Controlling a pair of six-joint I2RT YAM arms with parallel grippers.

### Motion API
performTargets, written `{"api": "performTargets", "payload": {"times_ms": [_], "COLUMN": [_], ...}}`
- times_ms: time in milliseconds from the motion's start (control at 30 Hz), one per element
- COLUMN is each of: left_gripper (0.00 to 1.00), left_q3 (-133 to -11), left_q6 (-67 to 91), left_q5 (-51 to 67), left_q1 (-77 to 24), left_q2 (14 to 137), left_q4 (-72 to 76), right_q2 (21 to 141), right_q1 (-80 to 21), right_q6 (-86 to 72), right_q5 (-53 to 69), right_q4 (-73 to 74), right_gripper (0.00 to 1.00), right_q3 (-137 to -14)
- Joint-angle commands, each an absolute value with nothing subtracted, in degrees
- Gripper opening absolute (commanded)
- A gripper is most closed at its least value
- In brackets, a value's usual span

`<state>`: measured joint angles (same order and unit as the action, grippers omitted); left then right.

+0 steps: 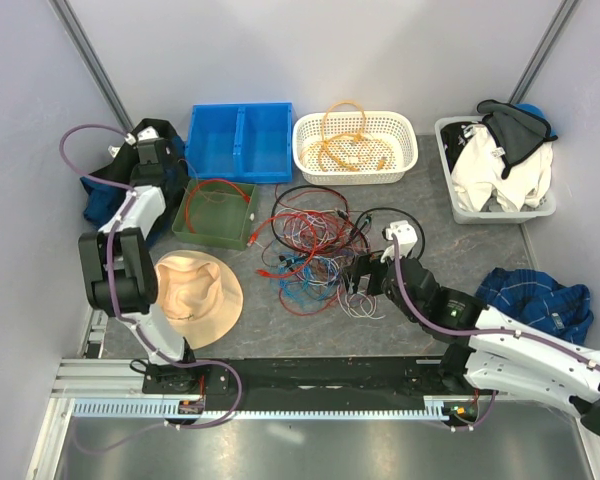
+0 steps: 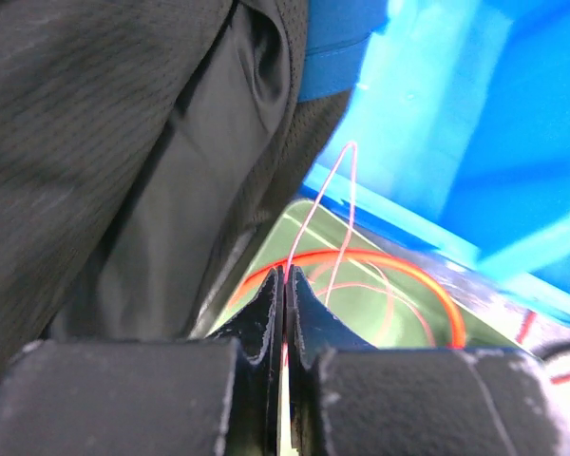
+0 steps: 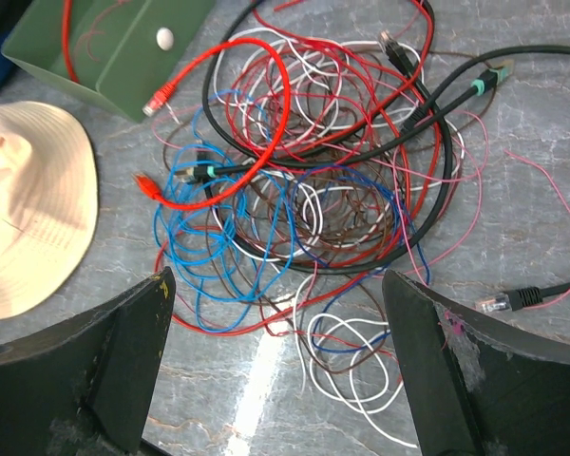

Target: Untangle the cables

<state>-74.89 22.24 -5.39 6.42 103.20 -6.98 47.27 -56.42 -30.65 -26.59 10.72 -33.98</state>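
Observation:
A tangle of red, blue, black, white and brown cables (image 1: 315,250) lies mid-table; in the right wrist view the same cables (image 3: 304,180) spread just beyond my fingers. My right gripper (image 1: 365,275) (image 3: 275,285) hangs open over the tangle's near right edge, with nothing between its fingers. A red cable coil (image 1: 220,200) (image 2: 389,275) lies in the green bin (image 1: 195,225) (image 2: 361,313). My left gripper (image 1: 176,178) (image 2: 287,271) is at that bin's left rim. It is shut on a thin red cable (image 2: 347,161) that arches up and drops back into the bin.
Orange cables (image 1: 345,135) lie in a white basket (image 1: 405,150). A blue bin (image 1: 240,140) stands behind the green one, dark clothing (image 1: 145,130) (image 2: 123,142) beside my left wrist. A tan hat (image 1: 195,295) lies front left. A grey bin of clothes (image 1: 545,205) and blue cloth (image 1: 535,300) are at right.

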Motion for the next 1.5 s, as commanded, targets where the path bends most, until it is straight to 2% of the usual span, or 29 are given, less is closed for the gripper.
{"api": "performTargets", "payload": {"times_ms": [0, 267, 367, 533, 567, 600, 633, 667, 1000, 1233, 1400, 1467], "left_gripper": [0.02, 0.02, 0.02, 0.03, 0.09, 0.22, 0.73, 0.99, 1.0, 1.0, 1.0, 1.0], "left_q3": [-71.11, -60.04, -57.31, -56.42, -57.03, -58.17, -58.53, -58.8, -64.68, -62.58, -57.32, -55.38], "left_q6": [26.1, 30.67, 30.85, 32.95, 33.22, 33.22, 33.4, 33.57, 31.82, 30.76, 30.67, 30.41], "left_q5": [-4.31, -1.58, -4.48, -6.68, -6.85, -7.03, -7.29, -7.73, -11.77, -13.45, -14.31, -17.56], "left_q1": [6.42, 1.95, -2.8, -4.31, -4.31, -4.31, -4.31, -4.31, -6.58, -21.93, -34.43, -42.77], "left_q2": [94.94, 87.19, 86.75, 90.6, 92.36, 93.07, 93.34, 92.9, 79.03, 67.16, 66.53, 68.19], "left_q4": [-5.19, -4.22, -5.01, -7.37, -8.34, -9.05, -9.49, -9.67, -11.6, -11.34, -11.6, -11.69], "right_q2": [45.35, 42.89, 41.93, 40.17, 39.91, 39.38, 39.03, 38.76, 38.93, 40.17, 39.2, 38.76], "right_q1": [-56.51, -56.51, -56.51, -56.51, -56.51, -56.43, -56.51, -56.43, -56.51, -56.51, -56.51, -56.51], "right_q6": [-30.67, -31.03, -31.11, -32.08, -32.17, -32.17, -32.17, -32.17, -32.17, -31.46, -30.32, -29.19], "right_q5": [-25.49, -24.61, -24.7, -23.91, -23.73, -23.82, -23.91, -24.17, -24.87, -25.84, -29.43, -30.75], "right_q4": [8.17, 8.0, 8.0, 7.56, 7.73, 7.91, 8.61, 8.96, 9.06, 9.32, 12.21, 13.27], "right_gripper": [0.98, 0.98, 0.98, 0.98, 0.98, 0.98, 0.98, 0.98, 0.98, 0.98, 0.98, 0.98], "right_q3": [-33.05, -31.73, -31.2, -30.15, -30.06, -30.06, -30.15, -30.23, -30.41, -31.64, -33.04, -33.66]}}
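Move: The thin pink wire is already pinched in the left hand's tips; the green box it is bound for has its middle about 11 cm back, 11 cm right and 10 cm below. The blue tray stands some 7 cm ahead and 17 cm right, the dark jacket about 8 cm left and 3 cm back. The cable tangle is roughly 18 cm back and 36 cm right. From the right hand, the green box lies about 17 cm ahead and 32 cm left. The pink wire, still pinched in the left fingers, is carried back and right about 13 cm off the jacket side to above the green box, rising a little before sinking, and the fingers open wide to let go of it there. The open left hand then climbs about 20 cm and swings right and back towards the tangle, turning some 25 degrees clockwise and levelling. ##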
